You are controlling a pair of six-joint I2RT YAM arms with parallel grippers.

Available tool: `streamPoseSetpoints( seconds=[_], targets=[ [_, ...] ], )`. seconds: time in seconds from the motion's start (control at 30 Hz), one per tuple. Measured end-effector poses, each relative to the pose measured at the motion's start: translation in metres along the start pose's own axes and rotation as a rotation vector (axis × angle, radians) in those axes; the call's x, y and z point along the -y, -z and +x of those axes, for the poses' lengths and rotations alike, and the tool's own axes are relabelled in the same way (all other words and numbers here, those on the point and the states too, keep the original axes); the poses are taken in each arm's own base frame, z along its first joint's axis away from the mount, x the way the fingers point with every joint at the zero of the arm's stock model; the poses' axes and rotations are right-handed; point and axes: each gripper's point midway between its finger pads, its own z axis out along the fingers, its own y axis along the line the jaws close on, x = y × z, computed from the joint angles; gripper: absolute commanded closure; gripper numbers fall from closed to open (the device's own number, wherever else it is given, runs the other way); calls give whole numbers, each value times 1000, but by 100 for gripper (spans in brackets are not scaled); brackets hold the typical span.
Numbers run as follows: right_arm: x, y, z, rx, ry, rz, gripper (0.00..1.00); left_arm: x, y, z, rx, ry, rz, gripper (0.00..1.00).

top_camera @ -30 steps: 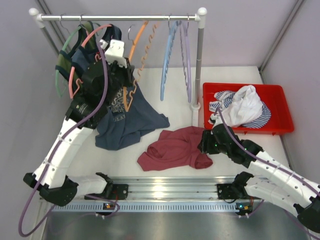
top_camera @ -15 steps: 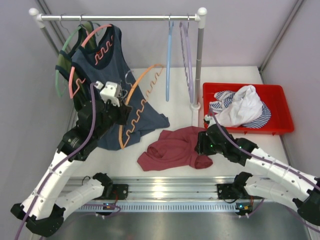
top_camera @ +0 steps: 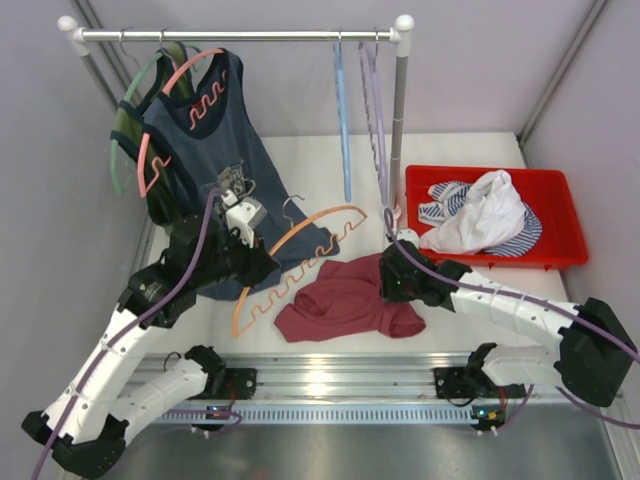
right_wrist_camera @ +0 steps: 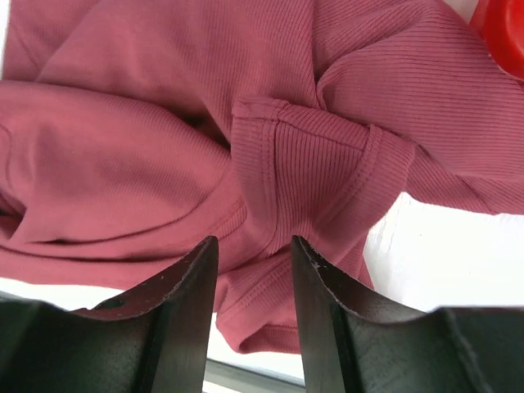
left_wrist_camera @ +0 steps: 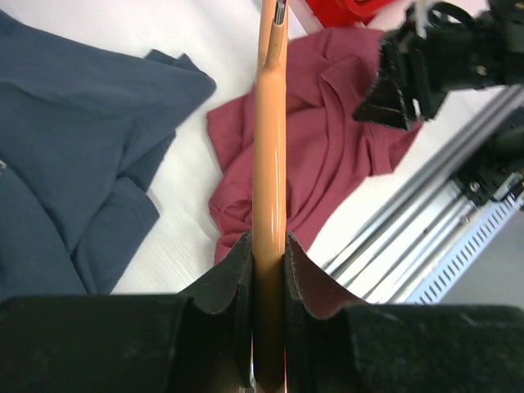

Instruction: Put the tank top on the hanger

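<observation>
The maroon tank top (top_camera: 345,300) lies crumpled on the white table, near the front middle. My left gripper (top_camera: 260,270) is shut on the orange hanger (top_camera: 335,210) and holds it tilted just left of and above the tank top. In the left wrist view the hanger's bar (left_wrist_camera: 270,147) runs up from between my shut jaws (left_wrist_camera: 268,250) over the tank top (left_wrist_camera: 327,139). My right gripper (top_camera: 392,282) is open over the tank top's right edge. In the right wrist view its jaws (right_wrist_camera: 254,250) straddle a hemmed fold of the fabric (right_wrist_camera: 270,123) and do not close on it.
A clothes rail (top_camera: 240,35) crosses the back. On it hang a navy top (top_camera: 215,130) on a salmon hanger, a green hanger (top_camera: 122,135), a light blue hanger (top_camera: 343,130) and a lilac hanger (top_camera: 375,110). A red tray (top_camera: 560,258) at right holds white and striped clothes (top_camera: 480,215).
My left arm has carried the orange hanger from the rail down toward the table beside the tank top. My right gripper has moved left over the tank top.
</observation>
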Motion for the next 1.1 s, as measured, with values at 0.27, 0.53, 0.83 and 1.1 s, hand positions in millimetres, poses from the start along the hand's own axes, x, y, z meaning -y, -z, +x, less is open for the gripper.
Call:
streamPoseSetpoints(
  seconds=[0.27, 0.53, 0.83, 1.1],
  targets=[
    [2, -14, 2, -8, -3, 31, 61, 17, 9, 12, -38, -37, 106, 100],
    [8, -23, 6, -7, -12, 67, 88, 27, 10, 20, -78, -49, 167, 100],
    [16, -5, -2, 42, -35, 58, 99, 35, 11, 33, -144, -83, 204, 100],
    [27, 12, -17, 86, -75, 34, 100, 44, 17, 45, -194, -128, 237, 100]
  ],
)
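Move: My open right hand is just above the maroon tank top. The neck-edge fold that it goes for is about 1 cm ahead and 3 cm below it, and the garment's middle is some 8 cm to the left, 1 cm back and 4 cm down. From that hand the red bin's middle lies roughly 16 cm ahead and 23 cm right. My left hand, already holding the orange hanger, has the tank top's middle about level ahead, 12 cm right and 24 cm down. I sink my right hand about 3 cm onto the maroon tank top and close the half-open fingers, pinching the fold of its neck edge, then lift it about 4 cm while easing 2 cm to the right. Meanwhile my left hand keeps its grip on the orange hanger, draws it back about 6 cm and slightly right and down, and turns some 20 degrees clockwise, swinging the far end over the cloth towards my right hand. ##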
